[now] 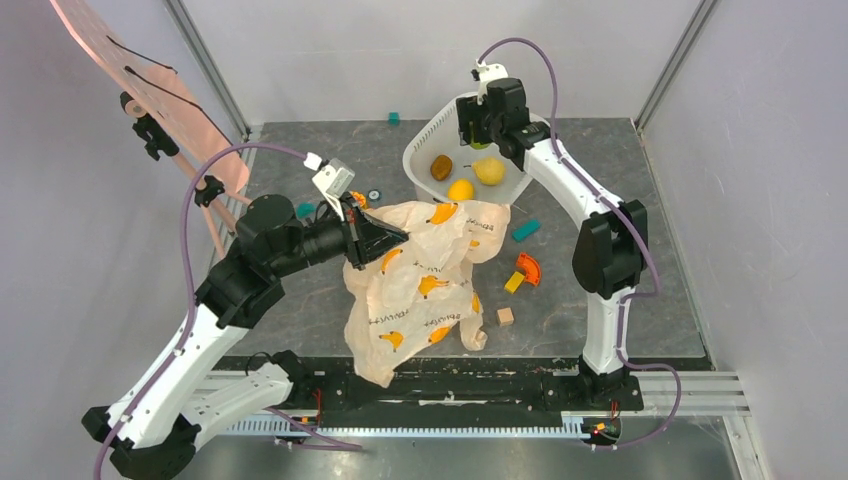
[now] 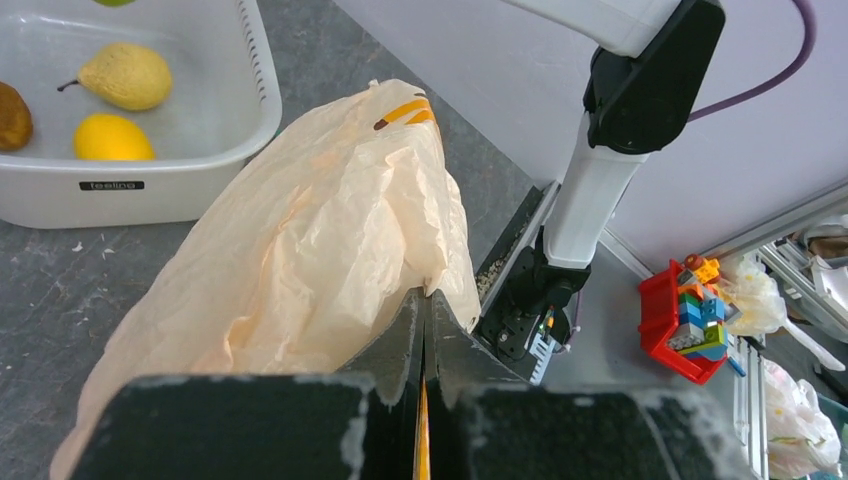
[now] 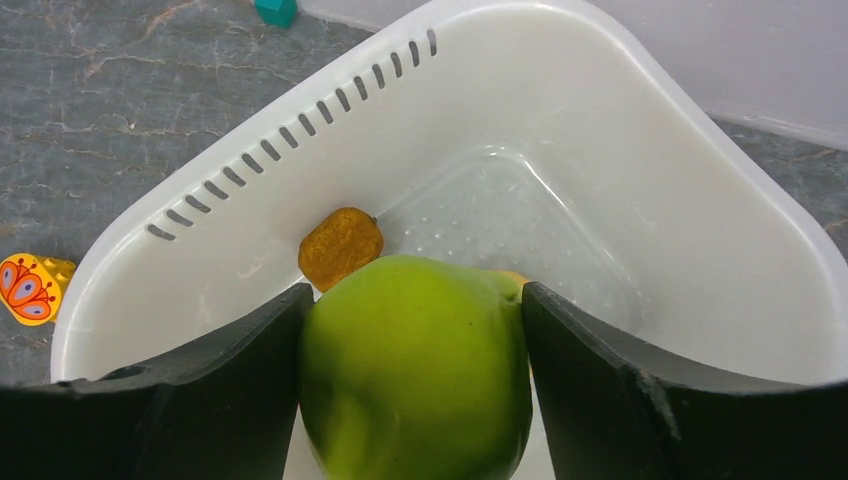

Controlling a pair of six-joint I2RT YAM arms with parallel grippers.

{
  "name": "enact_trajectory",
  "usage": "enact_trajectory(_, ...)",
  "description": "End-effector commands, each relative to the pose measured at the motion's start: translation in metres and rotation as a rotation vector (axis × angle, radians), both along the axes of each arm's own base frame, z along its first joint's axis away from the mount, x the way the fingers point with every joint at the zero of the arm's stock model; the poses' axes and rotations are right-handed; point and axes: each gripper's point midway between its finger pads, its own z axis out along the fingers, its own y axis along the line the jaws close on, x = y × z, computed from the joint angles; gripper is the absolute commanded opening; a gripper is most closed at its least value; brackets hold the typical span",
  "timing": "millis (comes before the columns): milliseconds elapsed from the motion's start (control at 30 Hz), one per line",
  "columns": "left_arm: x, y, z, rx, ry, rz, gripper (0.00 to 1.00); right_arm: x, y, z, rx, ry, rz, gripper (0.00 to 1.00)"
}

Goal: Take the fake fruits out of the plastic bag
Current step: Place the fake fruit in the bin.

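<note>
The peach plastic bag (image 1: 430,285) with banana prints hangs crumpled above the table. My left gripper (image 1: 385,238) is shut on its upper left edge, and in the left wrist view the bag (image 2: 320,230) rises from the closed tips (image 2: 425,295). A yellow pear (image 1: 489,171), a brown oval (image 1: 441,167) and a small orange-yellow round fruit (image 1: 460,189) lie in the white tub (image 1: 425,150). My right gripper (image 1: 478,130) hangs over the tub's far side. It is opening around the green pear (image 3: 415,365), with a finger against each flank. The brown oval (image 3: 340,245) shows just beyond.
Toy blocks lie right of the bag: a teal one (image 1: 525,230), an orange arc (image 1: 529,268), a yellow one (image 1: 514,282) and a wooden cube (image 1: 506,316). An orange flower disc (image 3: 28,288) sits left of the tub. Cage walls enclose the table.
</note>
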Motion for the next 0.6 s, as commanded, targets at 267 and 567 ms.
enact_trajectory(267, 0.001, -0.009, 0.008, -0.027, -0.031, -0.040, 0.02, 0.018, -0.008, -0.022, 0.062, 0.020, 0.025, 0.88)
enact_trajectory(567, 0.007, -0.012, 0.004, -0.018, -0.026, -0.027, 0.02, 0.001, -0.016, -0.023, 0.054, 0.023, 0.049, 0.97)
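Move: The right hand holds the green pear right over the bin, whose middle is about 1 cm ahead and 15 cm below. Inside, some 19 cm down, the yellow pear lies about 2 cm ahead and 3 cm right, the brown fruit 3 cm ahead and 7 cm left, the lemon 4 cm back and 3 cm left. From the left hand, the bin is some 35 cm ahead, 14 cm right, 30 cm lower. The right hand spreads its already wide fingers further from the start, nearly to full opening, and lets go of the green pear over the bin. As it releases, the hand keeps sinking about 5 cm down into the bin's mouth, easing some 1.5 cm left, with the fingers tipping down about 5 degrees. ##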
